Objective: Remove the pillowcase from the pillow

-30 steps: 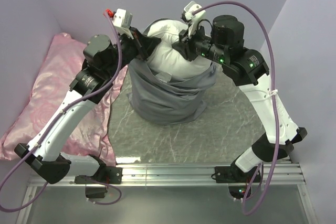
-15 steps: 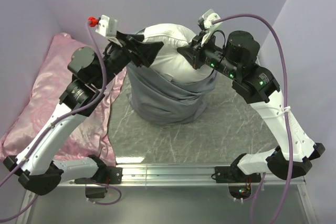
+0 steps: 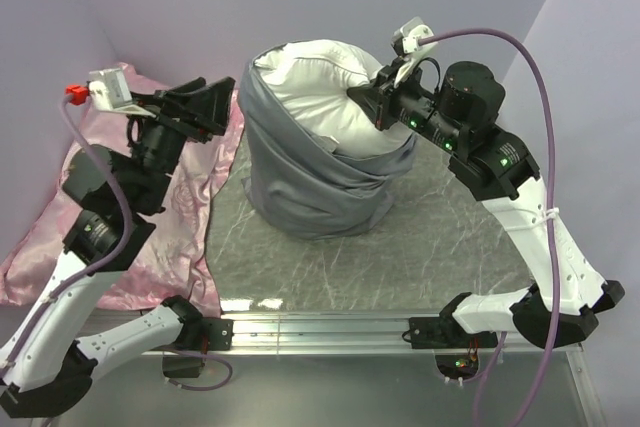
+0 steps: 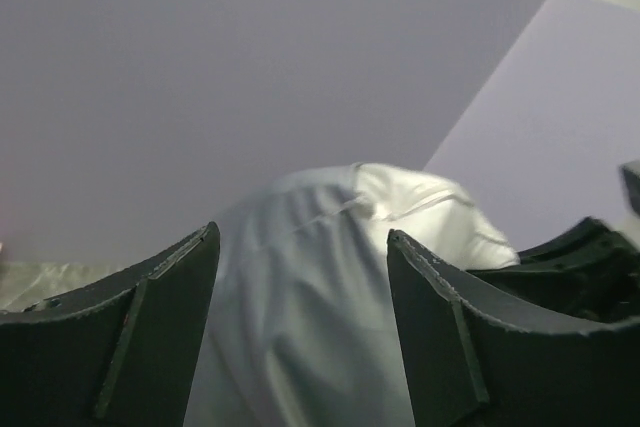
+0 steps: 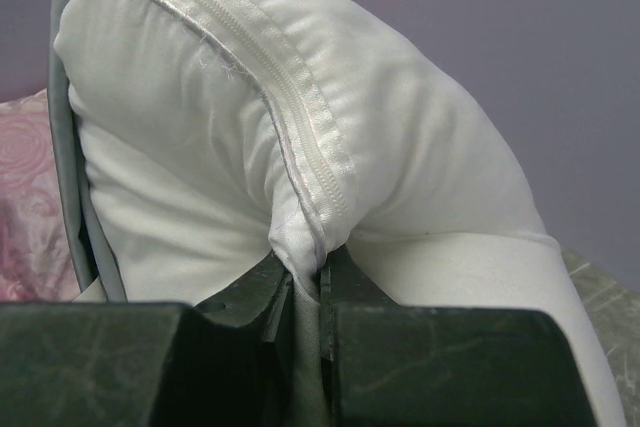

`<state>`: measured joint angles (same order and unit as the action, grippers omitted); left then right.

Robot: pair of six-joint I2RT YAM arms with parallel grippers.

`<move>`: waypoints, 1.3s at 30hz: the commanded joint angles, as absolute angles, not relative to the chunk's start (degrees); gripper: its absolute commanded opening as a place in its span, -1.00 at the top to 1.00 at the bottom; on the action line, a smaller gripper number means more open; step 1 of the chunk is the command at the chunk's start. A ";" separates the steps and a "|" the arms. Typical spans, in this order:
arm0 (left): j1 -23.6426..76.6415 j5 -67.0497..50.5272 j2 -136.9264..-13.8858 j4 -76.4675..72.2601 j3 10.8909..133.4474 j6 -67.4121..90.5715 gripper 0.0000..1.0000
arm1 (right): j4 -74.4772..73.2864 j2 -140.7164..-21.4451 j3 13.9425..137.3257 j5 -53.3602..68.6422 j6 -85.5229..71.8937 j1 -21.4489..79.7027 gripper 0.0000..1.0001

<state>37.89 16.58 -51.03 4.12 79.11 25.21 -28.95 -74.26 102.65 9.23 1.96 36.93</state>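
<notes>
The white pillow (image 3: 325, 82) stands upright in the middle of the table, its top bulging out of the grey-blue pillowcase (image 3: 310, 182), which is bunched round its lower half. My right gripper (image 3: 382, 99) is shut on the pillow's right top edge; in the right wrist view the jaws (image 5: 305, 277) pinch the piped seam of the pillow (image 5: 250, 127). My left gripper (image 3: 222, 105) is open and empty, held to the left of the pillowcase. In the left wrist view its fingers (image 4: 440, 317) frame the pillowcase (image 4: 300, 307) and pillow top (image 4: 420, 207) from a distance.
A pink rose-patterned satin pillow (image 3: 60, 217) lies at the left against the wall, under my left arm. Purple walls close the back and both sides. The grey marbled tabletop (image 3: 400, 247) shows round the pillowcase. A metal rail (image 3: 320, 327) runs along the near edge.
My left gripper has let go of the pillow top and pulled back to the left, open. The pillowcase's left rim has come up higher. My right gripper keeps its hold and has shifted slightly right.
</notes>
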 commanded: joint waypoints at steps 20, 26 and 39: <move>25.40 3.77 -52.82 -1.85 62.05 39.73 0.98 | -33.31 -73.13 101.16 6.24 -4.22 31.47 1.00; 21.45 5.62 -55.28 -0.18 59.94 42.80 0.99 | -29.71 -70.14 98.53 8.87 -6.32 29.27 1.00; 16.88 6.07 -61.08 -4.12 44.68 49.21 0.99 | -23.20 -65.13 97.11 6.43 -16.96 18.55 1.00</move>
<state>19.40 2.11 -59.57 -4.69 49.58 48.03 -25.52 -67.44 96.27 12.40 -13.54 21.56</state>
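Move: Ahead of the open left gripper, about 6 cm, and 3 cm to its right, the left rim of the grey pillowcase stands some 9 cm lower. The white pillow bulging from its mouth is centred roughly 6 cm ahead, 19 cm right and 10 cm below that hand. From the right gripper, already pinching the pillow, its exposed middle is about 9 cm left, 2 cm ahead and 4 cm lower, and the rim is some 24 cm left, 2 cm ahead and 3 cm lower. Diving forward and down about 10 cm, the left hand shuts its fingers on the pillowcase's left rim, then drags the cloth down roughly 15 cm more and 5 cm forward, fingers tipping down to about 30 degrees. Meanwhile the right hand keeps its pinch on the pillow and pulls some 8 cm right, mostly late, turning slightly clockwise. ##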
